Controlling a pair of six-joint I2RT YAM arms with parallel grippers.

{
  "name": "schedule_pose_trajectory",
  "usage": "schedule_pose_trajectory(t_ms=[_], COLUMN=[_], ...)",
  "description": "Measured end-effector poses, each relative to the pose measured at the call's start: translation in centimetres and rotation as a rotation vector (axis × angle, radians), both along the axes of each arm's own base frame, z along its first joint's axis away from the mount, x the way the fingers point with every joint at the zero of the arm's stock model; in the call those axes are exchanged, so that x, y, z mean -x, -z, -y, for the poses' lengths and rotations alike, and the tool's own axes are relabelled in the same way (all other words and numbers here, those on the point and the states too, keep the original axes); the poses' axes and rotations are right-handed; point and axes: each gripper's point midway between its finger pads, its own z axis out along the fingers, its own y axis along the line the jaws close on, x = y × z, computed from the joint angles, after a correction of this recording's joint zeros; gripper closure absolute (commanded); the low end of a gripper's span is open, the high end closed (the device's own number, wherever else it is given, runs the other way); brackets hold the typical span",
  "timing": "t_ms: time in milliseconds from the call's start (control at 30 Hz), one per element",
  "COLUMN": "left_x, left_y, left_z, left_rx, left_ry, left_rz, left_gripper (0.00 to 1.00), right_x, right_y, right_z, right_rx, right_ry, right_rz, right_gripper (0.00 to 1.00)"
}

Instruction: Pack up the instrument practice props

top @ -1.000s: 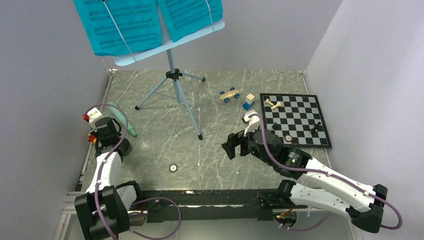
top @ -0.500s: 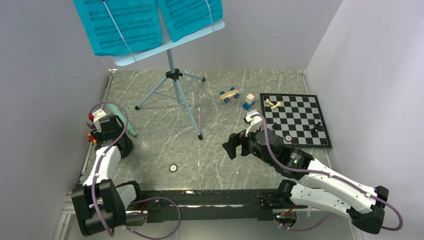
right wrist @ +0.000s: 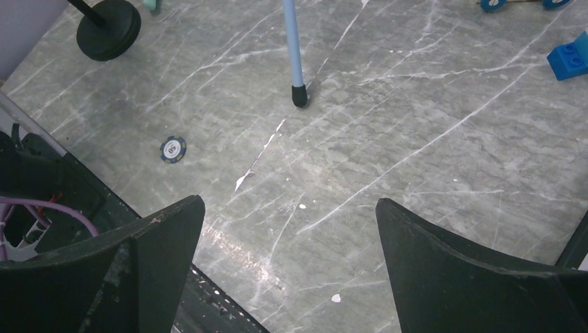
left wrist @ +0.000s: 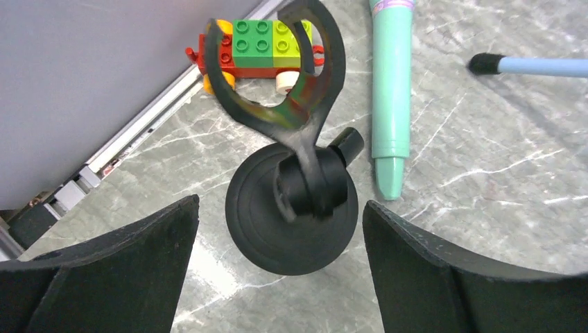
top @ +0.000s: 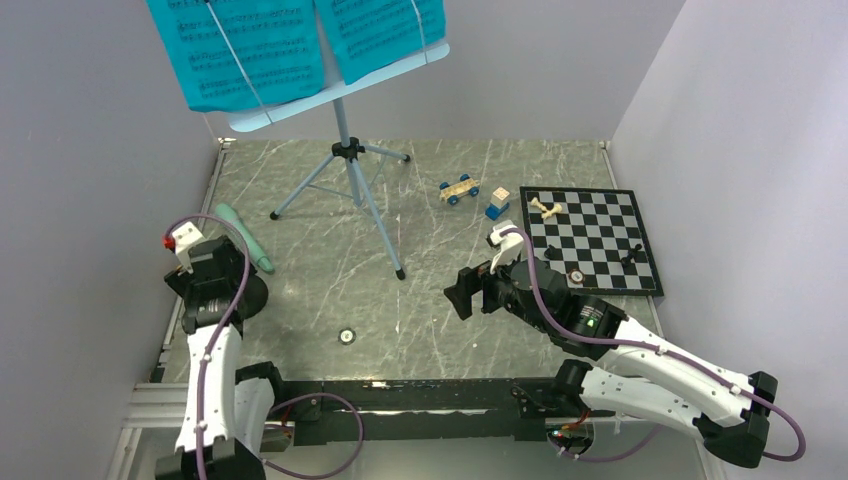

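Note:
The pale-blue music stand [top: 344, 132] stands at the back on its tripod, with turquoise music sheets [top: 240, 50] on its tray. One of its legs [right wrist: 294, 48] crosses the right wrist view. The mint-green microphone [left wrist: 390, 90] lies flat on the floor by the left wall. Beside it the black round-based stand [left wrist: 267, 225] stands upright, its U-shaped clip [left wrist: 239, 111] empty. My left gripper [left wrist: 279, 202] hovers open above that base, touching nothing. Over bare floor at centre right, my right gripper [right wrist: 290, 201] is open and empty.
A red, green and yellow brick car [left wrist: 256, 48] sits against the left wall rail. A poker chip [right wrist: 173, 148] lies on the floor. The chessboard [top: 590, 240] with pieces, a toy car [top: 459, 189] and a blue block [top: 497, 205] are at the right.
My left gripper has opened off the black stand and lifted back toward the near edge, uncovering more of the microphone. The right arm has stayed still.

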Motion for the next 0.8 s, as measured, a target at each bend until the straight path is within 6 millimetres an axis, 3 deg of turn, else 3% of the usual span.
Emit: schedule_pose_trajectory(t_ms=[300,400,500,600,700,800], left_x=[0.8,0.6,0.3,0.1,-0.3,-1.1], left_y=[-6.7,-10.7,-15.3,-18.5,-19.4,-18.0], left_z=[1.5,2.6,4.0,5.8,8.0,11.4], left_rx=[0.007,0.019,0.039,0.080,0.142,0.216], left_ry=[0.026,0.064,0.119,0.196,0.284,0.411], left_rz=[0.148,0.245,0.368,0.485,0.552,0.559], left_gripper=[0.08,0.06,0.12,0.14,0.14,0.15], right_x=[0.3,0.5,0.6,0.6,0.6,0.6], right_y=[0.2,0.3,0.2,-0.2,-0.4,-0.2], right_z=[-0.1,-0.1,-0.1,-0.2,-0.2,-0.2], right_rx=[0.005,0.008,0.010,0.004,0.006,0.017], right_ry=[-0.017,-0.024,-0.032,-0.033,-0.033,-0.032], right_rz=[-0.011,-0.017,-0.023,-0.020,-0.020,-0.027], right_gripper=[0.00,0.00,0.00,0.00,0.00,0.00])
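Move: Ahead and to the right of the open left hand stands the music stand, its tripod hub some 24 cm forward, 24 cm to the right and about 5 cm higher. The black mic stand, already released, is just 4 cm ahead and 3 cm left, its middle some 4 cm lower. Beyond it the green microphone lies about 15 cm forward and 2 cm left, 11 cm down. From the right hand the hub is roughly 28 cm forward, 26 cm left and 4 cm lower. Rising steeply, about 19 cm, the empty left hand clears the mic stand's clip, then swings right by some 11 cm towards the music stand. The wrist tips up about 30 degrees and turns roughly 25 degrees clockwise, swinging the fingers from the mic stand round to face the tripod; they stay wide open and touch nothing. ##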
